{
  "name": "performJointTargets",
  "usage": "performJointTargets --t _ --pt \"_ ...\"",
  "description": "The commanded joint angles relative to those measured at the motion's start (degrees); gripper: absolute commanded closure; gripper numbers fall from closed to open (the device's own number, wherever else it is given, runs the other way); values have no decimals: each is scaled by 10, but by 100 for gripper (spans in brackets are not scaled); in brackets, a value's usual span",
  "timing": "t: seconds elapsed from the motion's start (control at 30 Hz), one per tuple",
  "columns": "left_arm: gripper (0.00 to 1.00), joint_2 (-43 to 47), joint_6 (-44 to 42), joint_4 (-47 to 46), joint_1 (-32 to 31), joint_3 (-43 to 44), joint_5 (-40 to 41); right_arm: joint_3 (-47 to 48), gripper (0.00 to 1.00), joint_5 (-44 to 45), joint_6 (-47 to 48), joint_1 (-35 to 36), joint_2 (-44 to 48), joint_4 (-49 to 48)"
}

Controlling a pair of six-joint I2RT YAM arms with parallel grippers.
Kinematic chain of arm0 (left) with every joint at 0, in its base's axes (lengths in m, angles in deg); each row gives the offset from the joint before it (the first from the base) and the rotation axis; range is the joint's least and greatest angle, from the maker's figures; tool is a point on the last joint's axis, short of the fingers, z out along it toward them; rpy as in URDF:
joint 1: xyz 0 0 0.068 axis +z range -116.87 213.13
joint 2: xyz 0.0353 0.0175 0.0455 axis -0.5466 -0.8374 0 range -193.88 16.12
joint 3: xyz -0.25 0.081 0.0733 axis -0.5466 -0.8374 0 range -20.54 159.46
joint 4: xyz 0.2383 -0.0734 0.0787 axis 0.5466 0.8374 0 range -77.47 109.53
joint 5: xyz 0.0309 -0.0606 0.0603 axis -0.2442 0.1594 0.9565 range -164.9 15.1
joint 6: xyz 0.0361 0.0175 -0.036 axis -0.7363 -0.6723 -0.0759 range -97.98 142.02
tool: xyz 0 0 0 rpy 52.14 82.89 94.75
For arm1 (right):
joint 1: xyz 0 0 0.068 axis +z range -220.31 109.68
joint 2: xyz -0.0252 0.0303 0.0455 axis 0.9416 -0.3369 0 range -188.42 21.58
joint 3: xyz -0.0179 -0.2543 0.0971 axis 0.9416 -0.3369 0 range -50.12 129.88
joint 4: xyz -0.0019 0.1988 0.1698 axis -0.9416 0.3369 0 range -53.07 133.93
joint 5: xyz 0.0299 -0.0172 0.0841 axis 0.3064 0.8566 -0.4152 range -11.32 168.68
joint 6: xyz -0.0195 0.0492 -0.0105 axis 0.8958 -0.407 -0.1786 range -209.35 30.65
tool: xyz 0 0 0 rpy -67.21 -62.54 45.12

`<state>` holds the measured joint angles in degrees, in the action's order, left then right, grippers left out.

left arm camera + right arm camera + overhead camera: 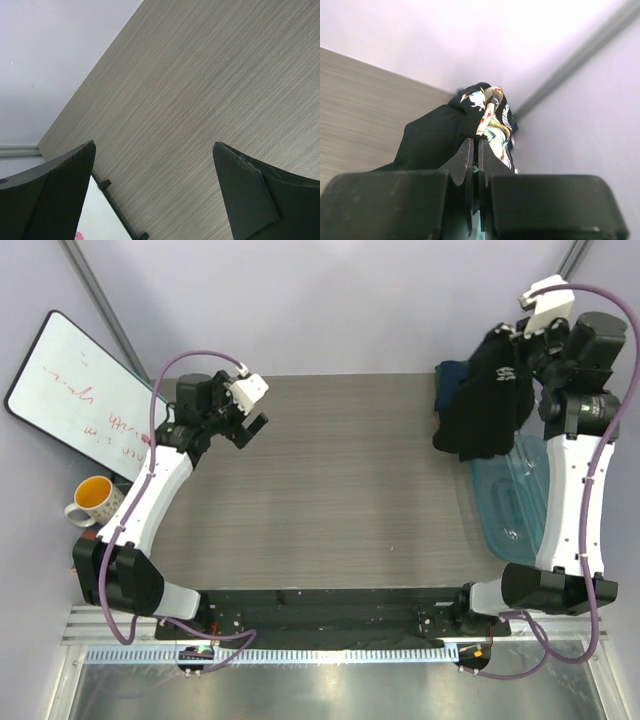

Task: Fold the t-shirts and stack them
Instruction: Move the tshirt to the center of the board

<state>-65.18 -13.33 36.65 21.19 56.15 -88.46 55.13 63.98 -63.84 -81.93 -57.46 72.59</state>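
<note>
A black t-shirt (488, 405) with white lettering hangs bunched above the table's far right corner. My right gripper (518, 340) is shut on its top edge. The right wrist view shows the two fingers pressed together at my right gripper (475, 141), pinching the black t-shirt (432, 137), whose colourful print (492, 117) is folded over the fingertips. A bit of navy cloth (451, 373) shows behind the hanging shirt. My left gripper (250, 426) is over the table's far left part. In its own view my left gripper (154, 145) is open, with only bare tabletop between its fingers.
A translucent blue tub (515, 502) lies along the right edge of the grey wood-grain table (340, 480), below the hanging shirt. A whiteboard (85, 390) leans at the far left. An orange-lined mug (93, 500) sits beside the left arm.
</note>
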Motion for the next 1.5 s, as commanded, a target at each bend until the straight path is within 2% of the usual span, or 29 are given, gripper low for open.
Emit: performJointTargets --t 0.0,0.13,0.53,0.67,0.7,0.77,0.8,0.9,1.03,1.13,1.17,1.27,1.4,1.47 --pt "0 32 23 -57 -3 -21 -6 46 99 -26 2 59 -12 -80" --pt "0 42 38 -67 -9 -41 -7 41 99 -46 7 106 -25 -100" --pt "0 90 39 -85 -17 -94 11 15 99 -114 51 336 -46 -132" --pt "0 90 49 -88 -19 -98 10 12 98 -63 101 366 -60 -144" --pt "0 89 51 -90 -19 -98 11 7 69 2 113 367 -71 -137" --pt "0 85 52 -89 -20 -99 13 -21 31 54 138 364 -73 -129" --pt "0 84 51 -89 -20 -100 14 -42 1 75 152 361 -68 -129" --pt "0 83 49 -89 -20 -104 17 -135 0 123 185 340 -52 -123" --pt "0 84 40 -86 -20 -111 13 -167 0 84 122 284 -38 -74" --pt "0 75 28 -56 -22 -111 -12 -179 0 31 138 276 -41 16" --pt "0 67 12 -41 -23 -108 -20 -181 0 11 150 275 -46 67" --pt "0 36 -20 24 -30 -92 -45 -205 0 -1 151 278 -60 94" --pt "0 -11 -66 123 -39 -76 -64 -241 0 14 156 277 -73 84" --pt "0 -32 -78 139 -49 -73 -52 -250 0 11 154 277 -75 76"
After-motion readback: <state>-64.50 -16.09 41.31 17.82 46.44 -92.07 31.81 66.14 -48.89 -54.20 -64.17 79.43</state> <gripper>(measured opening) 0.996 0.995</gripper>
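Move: The right hand already holds the t-shirt up high; the board's center lies roughly 32 cm to its left, 8 cm back and 44 cm below. The folded stack is about 12 cm ahead, 5 cm left and 41 cm below; the bin is some 14 cm back, 7 cm right and 42 cm below. From the left hand the board's center is about 16 cm right, 10 cm back and 26 cm below. The right hand swings the t-shirt some 30 cm left, releases it, then sinks rightward; the left also sinks. ##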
